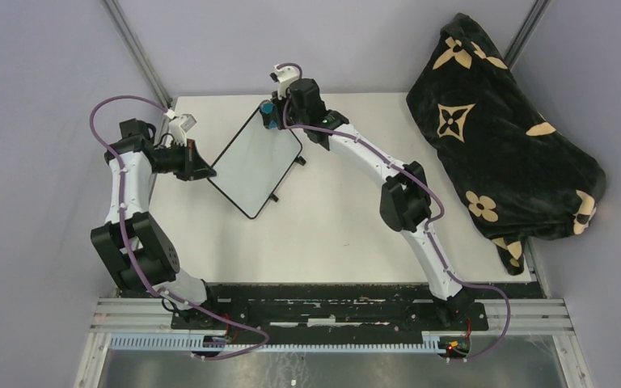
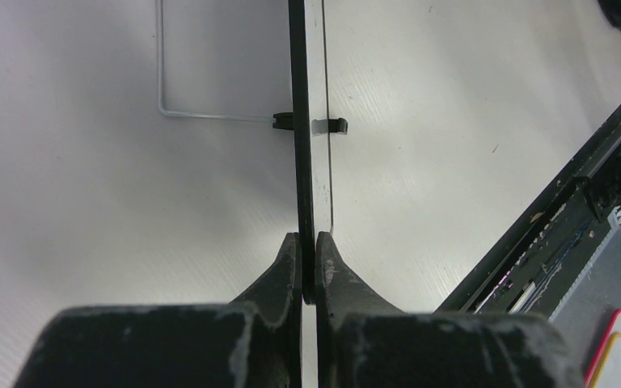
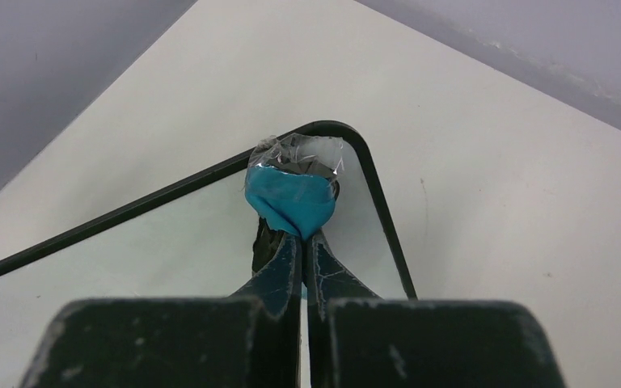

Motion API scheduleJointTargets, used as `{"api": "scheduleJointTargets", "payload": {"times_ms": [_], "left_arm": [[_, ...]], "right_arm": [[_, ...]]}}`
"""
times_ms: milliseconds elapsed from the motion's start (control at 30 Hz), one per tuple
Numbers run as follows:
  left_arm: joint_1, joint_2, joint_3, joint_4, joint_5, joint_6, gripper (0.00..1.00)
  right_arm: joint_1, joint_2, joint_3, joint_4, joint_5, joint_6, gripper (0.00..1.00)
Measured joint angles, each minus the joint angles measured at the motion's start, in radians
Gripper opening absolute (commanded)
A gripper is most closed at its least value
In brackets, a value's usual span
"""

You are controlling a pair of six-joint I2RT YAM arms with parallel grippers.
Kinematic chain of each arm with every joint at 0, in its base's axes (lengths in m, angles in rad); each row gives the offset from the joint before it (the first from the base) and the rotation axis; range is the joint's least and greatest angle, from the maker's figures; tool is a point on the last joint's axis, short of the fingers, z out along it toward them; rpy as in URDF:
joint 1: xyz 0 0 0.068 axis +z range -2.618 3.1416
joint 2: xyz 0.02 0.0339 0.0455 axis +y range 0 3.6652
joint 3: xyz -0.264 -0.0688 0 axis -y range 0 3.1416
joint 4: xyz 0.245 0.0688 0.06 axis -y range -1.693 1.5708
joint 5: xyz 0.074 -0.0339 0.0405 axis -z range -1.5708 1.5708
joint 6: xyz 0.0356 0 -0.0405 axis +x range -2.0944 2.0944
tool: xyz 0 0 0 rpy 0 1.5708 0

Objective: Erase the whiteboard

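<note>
The whiteboard (image 1: 255, 162) is held tilted above the table, white with a thin black frame and no writing showing. My left gripper (image 1: 202, 171) is shut on its left edge; in the left wrist view the board's edge (image 2: 300, 121) runs straight up from between the closed jaws of that gripper (image 2: 308, 242). My right gripper (image 1: 273, 120) is at the board's far corner, shut on a blue eraser (image 3: 291, 198) with crinkled clear wrap. The eraser is held over the board's rounded corner, between the jaws of the right gripper (image 3: 303, 238).
A black blanket with tan flower patterns (image 1: 501, 137) is heaped at the table's right side. The arms' mounting rail (image 1: 331, 315) runs along the near edge. Grey walls close in the back and sides.
</note>
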Motion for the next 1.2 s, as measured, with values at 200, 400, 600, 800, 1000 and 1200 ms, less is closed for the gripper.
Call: {"api": "scheduleJointTargets", "payload": {"times_ms": [200,400,600,800,1000,1200], "left_arm": [[0.000,-0.006,-0.002,0.004,-0.002,0.000,0.03],[0.000,-0.007,-0.003,0.002,-0.005,0.000,0.03],[0.000,-0.007,-0.003,0.002,-0.005,0.000,0.03],[0.000,-0.011,-0.003,-0.004,-0.005,0.001,0.03],[-0.002,-0.027,-0.015,-0.004,-0.014,0.007,0.03],[-0.006,-0.060,-0.032,-0.003,-0.027,0.008,0.03]], "right_arm": [[-0.014,0.015,0.011,0.000,-0.022,0.011,0.00],[-0.040,0.016,-0.014,0.003,-0.023,0.010,0.00],[-0.079,0.012,-0.109,0.019,-0.013,0.001,0.01],[-0.098,-0.086,-0.360,0.021,0.042,-0.023,0.00],[-0.140,-0.360,-0.621,-0.169,0.126,-0.047,0.00],[-0.241,-0.688,-0.721,-0.375,0.195,-0.068,0.00]]}}
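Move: My right hand holds the eraser in its fingertips at the whiteboard's high far corner. The board's right corner, at the low end of its short far edge, lies about 8 cm right, 1 cm back and 11 cm down. The board's middle is some 10 cm back, 5 cm left and 7 cm down; the nearer black clip is about 13 cm back, straight in line sideways, and 16 cm down. From my left hand, that right corner is roughly 23 cm right, 12 cm forward and 10 cm down. With my right fingers still shut on the eraser, I sweep right and down the slope along the board's short far edge, some 12 cm each way, to around its low right corner. There I swing up off the board, on to the right and back, ending about 27 cm right of the start at my starting height, wrist turned some 20 degrees clockwise. My left hand keeps pinching the raised left edge. ##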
